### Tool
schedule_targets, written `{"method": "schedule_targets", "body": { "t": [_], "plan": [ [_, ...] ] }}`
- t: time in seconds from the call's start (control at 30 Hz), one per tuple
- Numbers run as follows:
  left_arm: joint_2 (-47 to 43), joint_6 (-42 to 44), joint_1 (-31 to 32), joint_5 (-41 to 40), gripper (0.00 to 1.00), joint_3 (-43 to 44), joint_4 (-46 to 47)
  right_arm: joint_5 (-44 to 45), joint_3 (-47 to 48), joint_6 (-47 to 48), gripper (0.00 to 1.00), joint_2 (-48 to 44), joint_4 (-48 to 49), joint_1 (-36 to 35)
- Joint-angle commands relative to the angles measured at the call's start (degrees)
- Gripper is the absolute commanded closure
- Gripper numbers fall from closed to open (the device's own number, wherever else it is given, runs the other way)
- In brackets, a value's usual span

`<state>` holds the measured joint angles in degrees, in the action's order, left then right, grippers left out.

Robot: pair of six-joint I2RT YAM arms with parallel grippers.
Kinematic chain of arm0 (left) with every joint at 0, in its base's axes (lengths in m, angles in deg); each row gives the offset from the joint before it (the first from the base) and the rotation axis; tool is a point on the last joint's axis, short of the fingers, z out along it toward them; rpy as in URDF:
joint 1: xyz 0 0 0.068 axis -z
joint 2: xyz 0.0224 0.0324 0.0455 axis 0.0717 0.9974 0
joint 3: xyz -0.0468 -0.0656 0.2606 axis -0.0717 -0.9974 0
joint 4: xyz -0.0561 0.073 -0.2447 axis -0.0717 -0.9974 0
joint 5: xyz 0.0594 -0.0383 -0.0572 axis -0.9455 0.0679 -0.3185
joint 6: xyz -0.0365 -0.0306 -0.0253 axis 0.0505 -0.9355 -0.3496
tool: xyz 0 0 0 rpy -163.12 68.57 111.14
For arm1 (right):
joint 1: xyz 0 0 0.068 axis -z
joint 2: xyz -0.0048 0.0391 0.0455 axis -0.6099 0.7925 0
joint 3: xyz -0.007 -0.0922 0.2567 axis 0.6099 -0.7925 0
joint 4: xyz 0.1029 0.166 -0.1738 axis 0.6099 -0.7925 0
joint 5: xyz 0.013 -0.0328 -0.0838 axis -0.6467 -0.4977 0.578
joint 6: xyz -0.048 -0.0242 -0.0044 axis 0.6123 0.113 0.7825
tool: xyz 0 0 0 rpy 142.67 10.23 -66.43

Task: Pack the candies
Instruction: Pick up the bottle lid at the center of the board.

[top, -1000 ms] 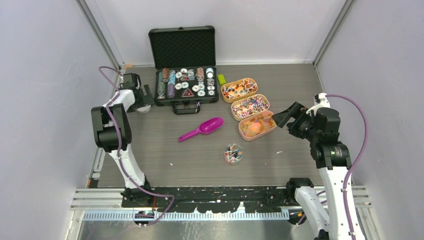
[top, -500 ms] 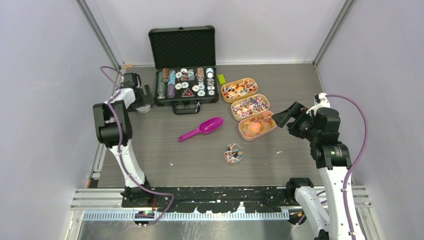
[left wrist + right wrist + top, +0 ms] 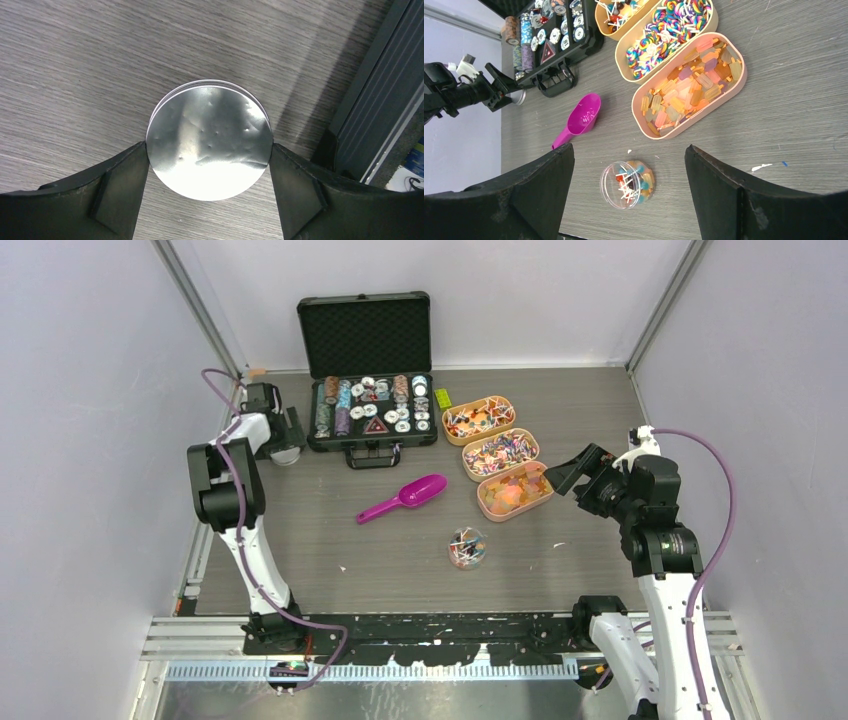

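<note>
The candies fill three tan oval trays: lollipops (image 3: 479, 419), striped swirls (image 3: 500, 453) and orange-pink pieces (image 3: 515, 490) (image 3: 689, 85). A small clear round jar (image 3: 467, 547) (image 3: 627, 183) holds a few candies at mid-table. A magenta scoop (image 3: 405, 498) (image 3: 579, 120) lies empty to its upper left. My left gripper (image 3: 285, 447) (image 3: 209, 146) is at the far left, both fingers touching the rim of a silver round lid (image 3: 210, 135) that lies flat on the table. My right gripper (image 3: 565, 472) (image 3: 629, 147) hangs open beside the nearest tray, holding nothing.
An open black case (image 3: 372, 410) of poker chips stands at the back, just right of the left gripper. A small yellow-green block (image 3: 442, 398) lies beside it. Metal frame rails (image 3: 380, 100) run close to the lid on the left.
The left gripper's jaws have closed in onto the silver lid, and its arm has shifted slightly. The right arm has not moved.
</note>
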<state>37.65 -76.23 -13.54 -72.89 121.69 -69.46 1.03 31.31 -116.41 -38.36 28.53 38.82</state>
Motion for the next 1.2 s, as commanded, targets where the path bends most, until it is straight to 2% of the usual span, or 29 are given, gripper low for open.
{"method": "schedule_targets", "body": {
  "t": [0.0,0.4,0.53,0.7,0.83,0.97,1.17],
  "plan": [
    [-2.13,0.69,-0.49,-0.57,0.22,0.56,-2.93,0.38,-0.63,-0.98,0.15,-1.14,3.33,0.10],
    [-13.17,-1.15,-0.43,1.35,0.39,-8.74,-5.23,-4.58,-3.87,-0.31,0.14,-1.38,2.11,0.08],
    [-17.94,-1.35,-0.19,2.37,0.40,-9.55,-8.86,-6.00,-5.09,-0.59,0.11,-0.49,0.30,0.16],
    [-26.28,-1.18,0.95,3.10,0.40,-12.93,-10.00,-12.94,-8.69,-2.67,0.11,2.31,0.72,0.13],
    [-32.11,0.18,3.39,4.12,0.41,-14.29,-12.65,-16.36,-13.46,-6.46,0.19,3.70,4.02,-0.21],
    [-39.18,0.80,8.55,4.27,0.42,-16.65,-14.07,-17.91,-18.23,-10.68,0.32,4.61,9.85,-1.21],
    [-46.61,2.34,20.57,7.68,0.43,-18.07,-18.43,-13.11,-22.73,-16.59,0.47,6.11,18.01,-9.89]
  ]
}}
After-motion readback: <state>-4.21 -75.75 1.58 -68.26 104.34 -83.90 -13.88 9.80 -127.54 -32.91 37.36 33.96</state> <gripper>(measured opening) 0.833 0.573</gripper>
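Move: The left hand already has the bottle lid between its fingers, low over the board. The open bottle of candies stands about 46 cm to its right and 28 cm back; the purple scoop lies some 32 cm right and 14 cm back, the chip case about 22 cm right and 10 cm ahead. From the right hand the bottle is roughly 20 cm left, 3 cm back and 19 cm down, and the jelly-candy box 7 cm left, 12 cm ahead and 20 cm down. Keeping its pinch on the lid's two sides, the left hand draws back nearly level for about 5 cm, then climbs some 15 cm while still coming back and finally swings right towards the bottle, turning roughly 20 degrees clockwise. Meanwhile the empty right hand starts slowly, then sinks about 13 cm and shifts some 6 cm left towards the bottle, tipping its fingers down, rolling its left side up and partly closing them without reaching the bottle. ##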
